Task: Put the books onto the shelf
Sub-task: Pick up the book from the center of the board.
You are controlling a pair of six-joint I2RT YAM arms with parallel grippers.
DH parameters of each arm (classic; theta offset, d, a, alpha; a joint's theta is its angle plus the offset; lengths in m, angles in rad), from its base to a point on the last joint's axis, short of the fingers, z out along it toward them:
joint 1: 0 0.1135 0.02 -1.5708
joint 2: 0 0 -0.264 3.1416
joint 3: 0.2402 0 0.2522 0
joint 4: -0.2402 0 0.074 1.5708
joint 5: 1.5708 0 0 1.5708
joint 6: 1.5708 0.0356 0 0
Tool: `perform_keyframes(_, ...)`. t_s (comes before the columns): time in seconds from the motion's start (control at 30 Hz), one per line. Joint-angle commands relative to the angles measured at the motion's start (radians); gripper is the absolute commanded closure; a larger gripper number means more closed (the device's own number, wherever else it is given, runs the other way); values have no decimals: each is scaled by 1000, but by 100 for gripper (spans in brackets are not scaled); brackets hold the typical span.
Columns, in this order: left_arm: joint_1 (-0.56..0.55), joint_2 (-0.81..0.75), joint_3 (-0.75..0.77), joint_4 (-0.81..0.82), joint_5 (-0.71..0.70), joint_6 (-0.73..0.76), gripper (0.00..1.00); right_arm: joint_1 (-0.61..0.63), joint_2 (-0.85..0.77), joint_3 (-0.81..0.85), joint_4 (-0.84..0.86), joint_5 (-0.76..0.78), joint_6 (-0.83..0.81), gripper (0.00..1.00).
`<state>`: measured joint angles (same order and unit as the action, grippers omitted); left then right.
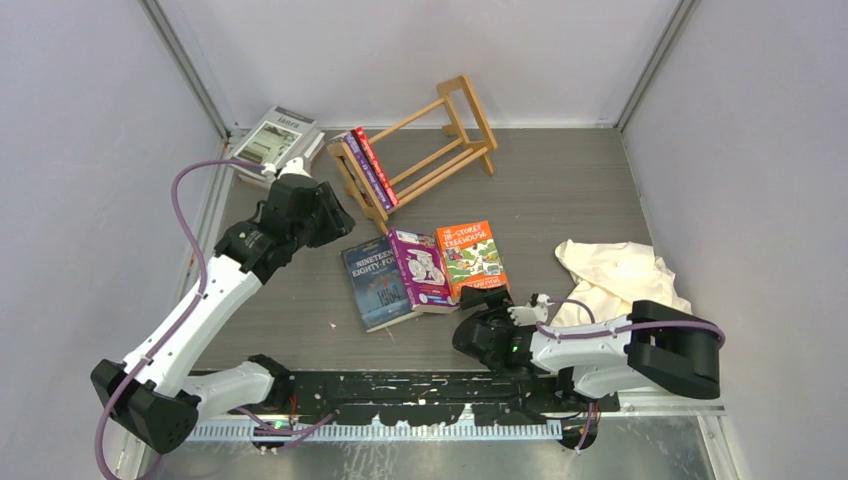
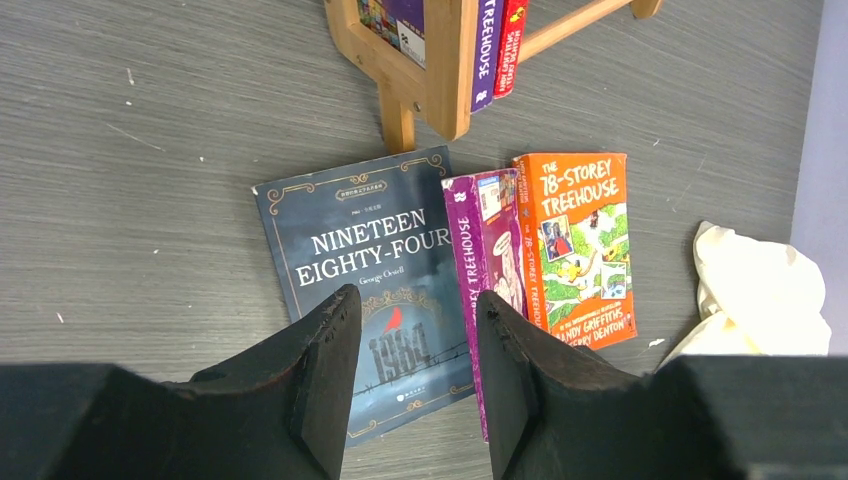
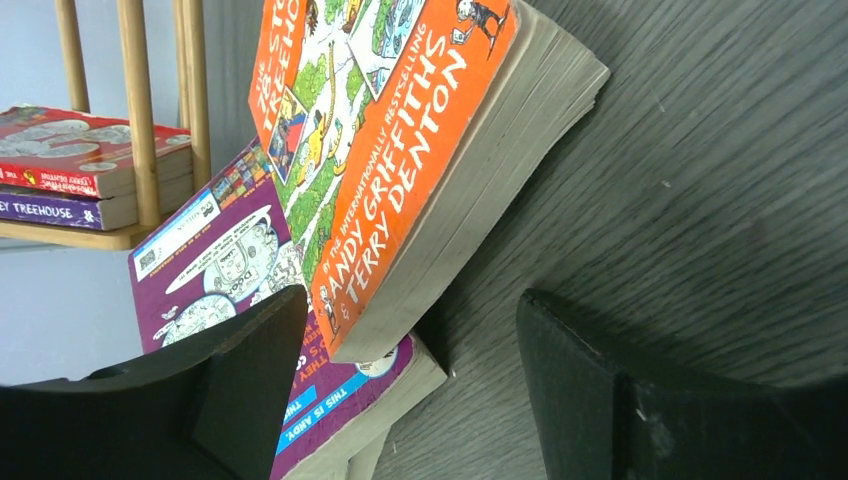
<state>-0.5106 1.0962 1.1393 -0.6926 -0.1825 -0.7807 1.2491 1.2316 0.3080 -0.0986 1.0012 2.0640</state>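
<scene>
The wooden shelf (image 1: pixel 430 140) stands at the back with a purple book and a red book (image 1: pixel 368 165) leaning at its left end. Three books lie mid-table, overlapping: dark blue (image 1: pixel 375 285), purple (image 1: pixel 420 268) and orange (image 1: pixel 472 258). A grey-white book (image 1: pixel 272 138) lies at the back left. My left gripper (image 2: pixel 416 298) hangs open and empty above the dark blue book (image 2: pixel 350 250). My right gripper (image 3: pixel 412 298) stands open low at the table, with the near corner of the orange book (image 3: pixel 400 130) between its fingers and nothing gripped.
A cream cloth (image 1: pixel 615 275) lies crumpled at the right, beside the right arm. Grey walls close in the table at the left, back and right. The shelf's upright end frame (image 2: pixel 440 70) stands just beyond the flat books.
</scene>
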Motion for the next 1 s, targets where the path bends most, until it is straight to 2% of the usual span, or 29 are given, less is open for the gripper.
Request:
perform_keyframes(0.0, -5, 7, 14, 48, -2, 17, 53, 7, 46, -18, 72, 64, 254, 18)
perform_keyframes(0.3, -5, 33, 22, 56, -8, 26, 53, -12, 167, -48, 233, 59, 317, 18)
perform_keyframes(0.57, -5, 48, 32, 57, -15, 31, 53, -105, 205, -62, 350, 9, 249, 21)
perform_keyframes(0.8, -4, 54, 36, 62, -17, 22, 53, -183, 239, -85, 445, -56, 198, 34)
perform_keyframes(0.87, -4, 54, 37, 62, -17, 19, 53, -189, 258, -96, 481, -66, 197, 41)
perform_keyframes(0.97, -5, 48, 41, 58, -17, 14, 53, -191, 264, -107, 511, -78, 190, 56)
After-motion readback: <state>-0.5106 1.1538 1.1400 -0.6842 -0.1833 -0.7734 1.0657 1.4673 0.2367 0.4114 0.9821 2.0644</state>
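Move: The orange 78-Storey Treehouse book lies flat with its middle about 10 cm ahead of the right hand, 3 cm to its left and 2 cm below. The purple treehouse book is some 6 cm ahead of that hand and 14 cm left; the Nineteen Eighty-Four book is 3 cm ahead and 23 cm left. From the left hand, the orange book is roughly 24 cm right, 1 cm ahead and 21 cm down. Slide the right gripper forward about 5 cm, low over the board, onto the near edge of the orange book, one finger above the cover and the other at its underside. On the way roll its left side up and swing it clockwise, some 10 degrees each; at the end sink 1 cm and begin closing the wide-open fingers about the book's end. Let the empty left hand sink a little. ##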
